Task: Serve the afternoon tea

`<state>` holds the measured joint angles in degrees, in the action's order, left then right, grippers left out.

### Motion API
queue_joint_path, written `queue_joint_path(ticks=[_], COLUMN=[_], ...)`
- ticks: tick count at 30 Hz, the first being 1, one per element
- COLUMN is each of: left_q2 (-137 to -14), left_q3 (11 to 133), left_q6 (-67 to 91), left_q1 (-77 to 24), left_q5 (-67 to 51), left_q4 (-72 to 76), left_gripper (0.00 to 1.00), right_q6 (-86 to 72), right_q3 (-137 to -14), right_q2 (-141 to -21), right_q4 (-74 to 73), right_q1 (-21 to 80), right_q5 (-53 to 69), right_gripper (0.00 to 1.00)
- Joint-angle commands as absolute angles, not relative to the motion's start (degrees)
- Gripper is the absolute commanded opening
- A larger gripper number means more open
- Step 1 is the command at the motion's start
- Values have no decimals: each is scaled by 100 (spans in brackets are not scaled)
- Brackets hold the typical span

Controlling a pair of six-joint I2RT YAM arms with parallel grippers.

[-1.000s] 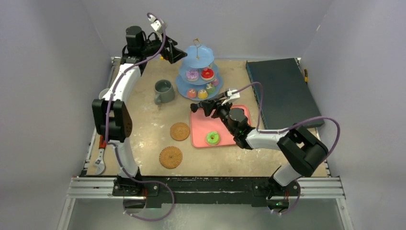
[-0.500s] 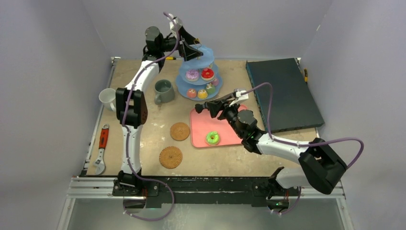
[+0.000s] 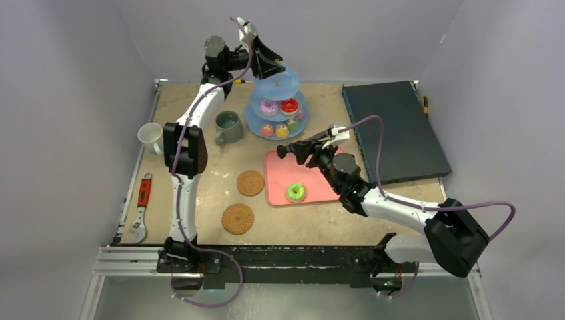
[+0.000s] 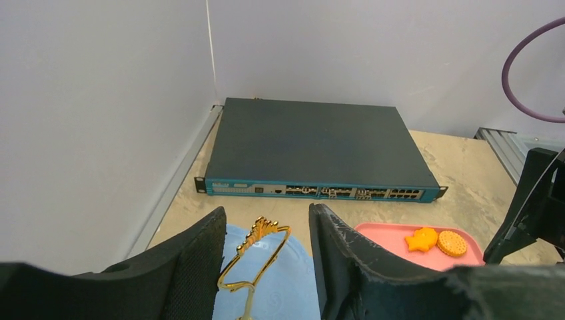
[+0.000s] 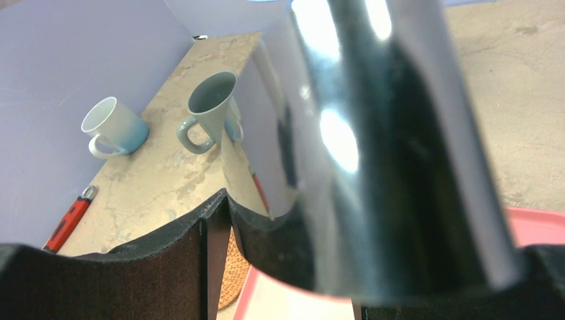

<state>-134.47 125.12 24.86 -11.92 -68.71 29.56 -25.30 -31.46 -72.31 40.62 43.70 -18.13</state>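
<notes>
The blue three-tier stand [image 3: 252, 123] stands at the back centre with small doughnuts and cupcakes [image 3: 268, 107] on its lower tiers. My left gripper [image 3: 272, 65] is at its top, open, one finger on each side of the gold loop handle [image 4: 263, 227], with a gap on the right side. My right gripper [image 3: 308, 150] hovers over the pink tray, shut on a shiny metal thing. A green doughnut [image 3: 296, 192] lies on the tray. The grey-green mug [image 3: 228, 127] and white mug [image 3: 150, 135] sit at the left. Two woven coasters [image 3: 250, 183] [image 3: 238, 218] lie in front.
The pink tray [image 3: 276, 167] also holds an orange cookie [image 4: 424, 240] and a round biscuit [image 4: 452, 243]. A dark network switch [image 3: 393, 127] fills the back right. A red-handled wrench [image 3: 142, 203] lies at the left edge.
My left arm swung right from behind the grey-green mug to the stand's top, and its jaws narrowed round the gold handle. My right arm moved a little to the right with the shiny metal thing.
</notes>
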Motion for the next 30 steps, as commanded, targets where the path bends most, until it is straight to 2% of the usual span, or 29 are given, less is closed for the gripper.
queue_joint_path(ticks=[1, 5, 14, 16, 19, 30], left_q2=[-13489, -13458, -13398, -13412, -13373, -13178], left_q3=[12820, 12808, 12663, 12667, 12642, 12490], left_q6=[2307, 2017, 1333, 1368, 1404, 1261], left_q1=[-1201, -1188, -1137, -1113, -1109, -1262], left_q5=[-6906, -6830, -6339, -6279, -6173, -5239], left_q4=[3152, 2839, 2211, 2250, 2314, 2610], left_gripper=[43, 36, 44, 37, 20, 1], right_q6=[-2560, -2542, -2519, -2522, -2541, -2575], right_q3=[-3160, -3197, -3242, -3237, -3227, -3091], right_q2=[-7014, -6989, -6970, -6977, -6980, -6847], right_q4=[4095, 4070, 4093, 4108, 4147, 4148], right_q1=[4351, 4333, 4282, 4272, 4265, 4258], right_q5=[-2012, -2013, -2005, -2011, -1988, -2051], right_gripper=[60, 60, 60, 60, 60, 59])
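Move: The left gripper is at the gold handle of the three-tier stand, which sits between its half-open fingers, about 2 cm to its right and 1 cm ahead and below. Straight beneath that handle, some 9 cm below the hand, is the top plate. The purple donut is roughly 4 cm back, 1 cm left and 17 cm below; the grey mug some 4 cm back, 16 cm left and 27 cm below. From the right hand, holding the tongs, the handle is about 20 cm ahead, 8 cm left, 11 cm above. Bring the left gripper forward about 4 cm at the stand's gold handle, after a brief near-stop, sinking slightly and turning the wrist some 10 degrees counter-clockwise as you go. Shut the fingers from half open until they nearly meet, pinching the thin handle. Keep the tongs gripped in the right hand, almost still over the tray. ##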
